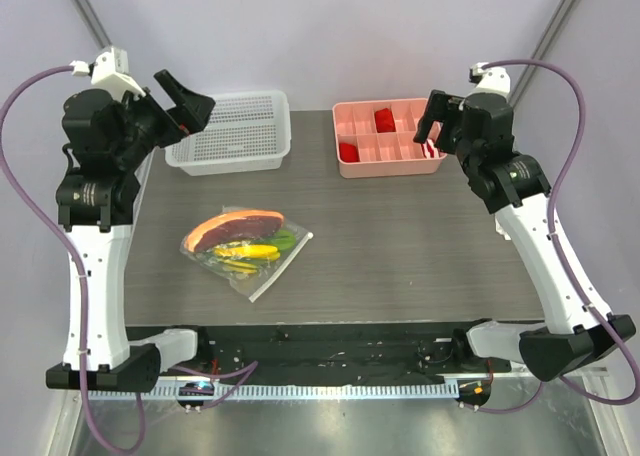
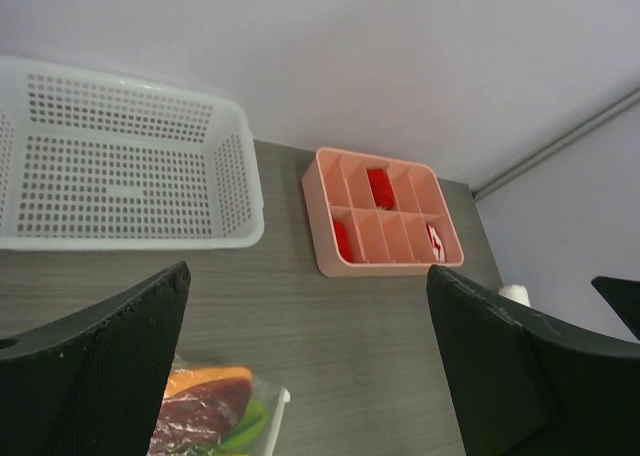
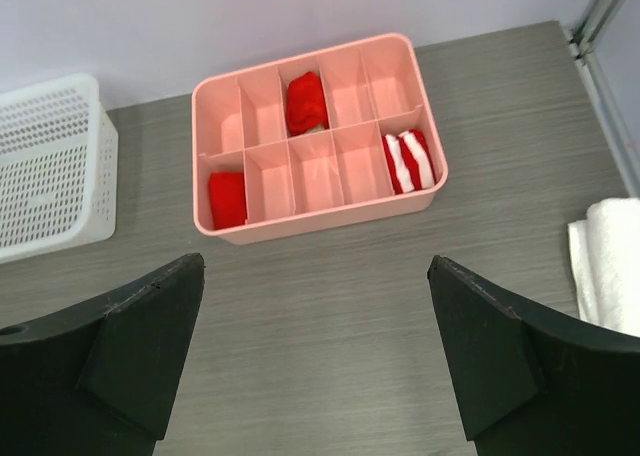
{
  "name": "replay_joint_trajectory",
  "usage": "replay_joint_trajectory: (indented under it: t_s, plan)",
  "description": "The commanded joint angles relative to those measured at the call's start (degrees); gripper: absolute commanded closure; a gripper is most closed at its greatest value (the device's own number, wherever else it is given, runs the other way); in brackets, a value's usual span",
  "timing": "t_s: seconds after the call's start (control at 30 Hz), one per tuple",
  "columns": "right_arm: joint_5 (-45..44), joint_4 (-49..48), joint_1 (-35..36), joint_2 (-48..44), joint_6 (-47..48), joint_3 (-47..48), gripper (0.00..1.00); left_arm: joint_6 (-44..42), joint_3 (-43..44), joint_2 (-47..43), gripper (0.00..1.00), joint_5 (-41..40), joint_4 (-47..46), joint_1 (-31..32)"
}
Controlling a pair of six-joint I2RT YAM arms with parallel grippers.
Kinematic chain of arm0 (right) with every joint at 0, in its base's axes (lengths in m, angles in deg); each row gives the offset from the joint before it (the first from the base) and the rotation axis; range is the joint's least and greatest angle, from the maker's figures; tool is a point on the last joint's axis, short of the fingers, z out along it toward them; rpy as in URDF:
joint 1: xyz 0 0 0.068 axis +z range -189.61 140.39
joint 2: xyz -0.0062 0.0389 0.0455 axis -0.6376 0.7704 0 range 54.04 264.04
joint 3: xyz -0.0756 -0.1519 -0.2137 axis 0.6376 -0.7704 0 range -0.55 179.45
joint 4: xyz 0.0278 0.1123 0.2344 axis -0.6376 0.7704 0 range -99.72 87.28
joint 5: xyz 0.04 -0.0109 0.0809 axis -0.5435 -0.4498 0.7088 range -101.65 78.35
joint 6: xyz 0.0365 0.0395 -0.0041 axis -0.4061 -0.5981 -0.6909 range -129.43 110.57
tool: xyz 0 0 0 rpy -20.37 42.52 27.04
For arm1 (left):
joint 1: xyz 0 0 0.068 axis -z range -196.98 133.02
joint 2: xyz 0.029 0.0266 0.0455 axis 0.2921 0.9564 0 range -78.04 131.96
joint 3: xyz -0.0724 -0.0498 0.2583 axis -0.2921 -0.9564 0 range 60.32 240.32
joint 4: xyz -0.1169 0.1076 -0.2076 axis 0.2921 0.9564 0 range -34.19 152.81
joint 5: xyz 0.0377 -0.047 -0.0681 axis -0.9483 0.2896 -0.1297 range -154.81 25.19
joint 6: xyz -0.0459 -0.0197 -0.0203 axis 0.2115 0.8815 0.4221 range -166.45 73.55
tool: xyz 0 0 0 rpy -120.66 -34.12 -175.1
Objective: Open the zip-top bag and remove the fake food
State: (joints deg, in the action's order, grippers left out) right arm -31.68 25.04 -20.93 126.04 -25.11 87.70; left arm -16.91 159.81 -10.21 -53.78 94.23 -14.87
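The zip-top bag lies flat on the table's left half, its white zip strip toward the right. Inside are the fake food pieces: an orange-and-maroon sausage-like piece, yellow bananas and a green piece. The bag's corner shows at the bottom of the left wrist view. My left gripper is open and empty, raised high over the back left, far from the bag. My right gripper is open and empty, raised near the pink tray.
A white perforated basket stands at the back left. A pink divided tray holding red and red-white folded cloths stands at the back right. A white cloth lies at the table's right edge.
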Motion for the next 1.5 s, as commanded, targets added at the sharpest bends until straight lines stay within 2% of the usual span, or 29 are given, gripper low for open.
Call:
replay_joint_trajectory:
  t_s: [0.0,0.07,0.13,0.17,0.23,0.27,0.4,0.57,0.67,0.73,0.8,0.83,0.87,0.97,1.13,1.2,1.3,1.33,1.37,1.43,1.47]
  plan:
    - [6.0,1.3,0.6,1.6,-1.9,-2.2,0.0,1.0,-0.1,3.2,0.0,8.2,7.8,0.4]
    - [13.1,-1.0,1.5,2.2,-3.1,-6.6,0.0,2.2,-6.6,1.9,0.0,5.8,7.6,3.1]
    - [17.3,-2.9,3.8,3.2,-4.4,-11.0,0.0,2.5,-14.9,-0.5,0.0,-0.6,6.7,12.7]
    - [17.4,-5.4,6.7,3.5,-5.8,-12.4,0.0,2.7,-17.5,-0.9,0.0,-8.9,6.8,16.7]
    - [16.3,-7.9,9.7,3.4,-7.2,-16.2,0.0,5.3,-24.6,-2.3,0.0,-16.8,8.8,27.4]
    - [16.1,-10.0,10.9,3.2,-8.6,-17.3,0.0,8.0,-27.6,-3.5,0.0,-26.7,9.1,30.4]
    - [18.5,-13.9,14.5,2.4,-11.3,-21.0,0.0,26.7,-42.8,-10.1,0.0,-38.1,10.7,38.7]
    - [18.2,-14.9,15.3,2.0,-11.3,-22.8,0.0,40.5,-45.5,-13.6,0.0,-47.8,22.0,48.9]
    - [18.4,-15.8,15.4,1.9,-11.5,-23.9,0.0,47.5,-45.3,-12.6,0.0,-52.1,27.4,52.2]
    - [18.6,-16.1,15.6,2.1,-11.7,-24.7,0.0,48.9,-46.7,-11.8,0.0,-52.3,26.7,52.3]
    - [18.7,-16.2,15.7,2.0,-11.7,-25.2,0.0,53.9,-47.6,-11.1,0.0,-51.7,27.0,52.3]
    - [18.7,-16.3,15.9,2.1,-11.7,-25.8,0.0,57.2,-47.5,-10.7,0.0,-51.5,28.5,52.3]
    - [18.7,-16.4,16.0,1.9,-11.7,-26.0,0.0,64.8,-47.8,-10.4,0.0,-51.5,30.3,52.3]
    - [19.0,-17.3,16.0,2.3,-11.7,-26.7,0.0,76.0,-49.2,-9.3,0.0,-49.8,34.0,52.3]
    - [19.2,-17.9,17.0,4.5,-11.9,-26.4,0.0,84.5,-55.1,-9.9,0.04,-45.0,26.4,52.2]
    - [19.2,-17.9,17.8,5.1,-11.8,-26.3,0.0,87.6,-58.0,-10.4,0.07,-45.8,24.3,52.2]
    - [19.2,-18.2,18.2,5.7,-11.7,-26.3,0.0,89.1,-62.1,-11.4,0.16,-48.9,19.1,52.2]
    - [21.2,-18.3,18.4,5.9,-11.7,-26.2,0.0,87.7,-63.0,-11.9,0.33,-50.0,14.9,52.2]
    - [21.5,-18.7,18.7,6.3,-11.5,-26.2,0.0,86.4,-63.9,-13.5,0.42,-51.1,12.7,52.2]
    - [22.8,-18.8,18.9,7.1,-11.2,-25.9,0.0,82.7,-67.1,-15.4,0.56,-55.1,7.9,52.2]
    - [23.2,-18.7,18.9,7.4,-11.0,-25.8,0.0,82.3,-68.4,-16.4,0.57,-56.1,4.9,52.2]
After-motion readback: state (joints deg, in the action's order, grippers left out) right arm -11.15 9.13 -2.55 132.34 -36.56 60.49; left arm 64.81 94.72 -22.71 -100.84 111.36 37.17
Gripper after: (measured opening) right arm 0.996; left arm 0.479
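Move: The near zip corner of the bag lies far below the left hand, about 41 cm down, 16 cm back and 5 cm to its right; the white basket stands some 21 cm ahead of that hand and about 1 cm left, 38 cm down. The zip's far end is about 25 cm left of the right hand, 10 cm back and 33 cm below, with the pink organiser some 12 cm ahead and 6 cm left, 31 cm down. Drop the left gripper about 40 cm and draw it back some 16 cm, swinging out right and partly back left, tipping its fingers steeply down and turning counter-clockwise onto the bag's near zip corner; half close them around the film. Meanwhile bring the open right gripper down and left, nearly 20 cm each, and slightly back towards the zip's far end. ##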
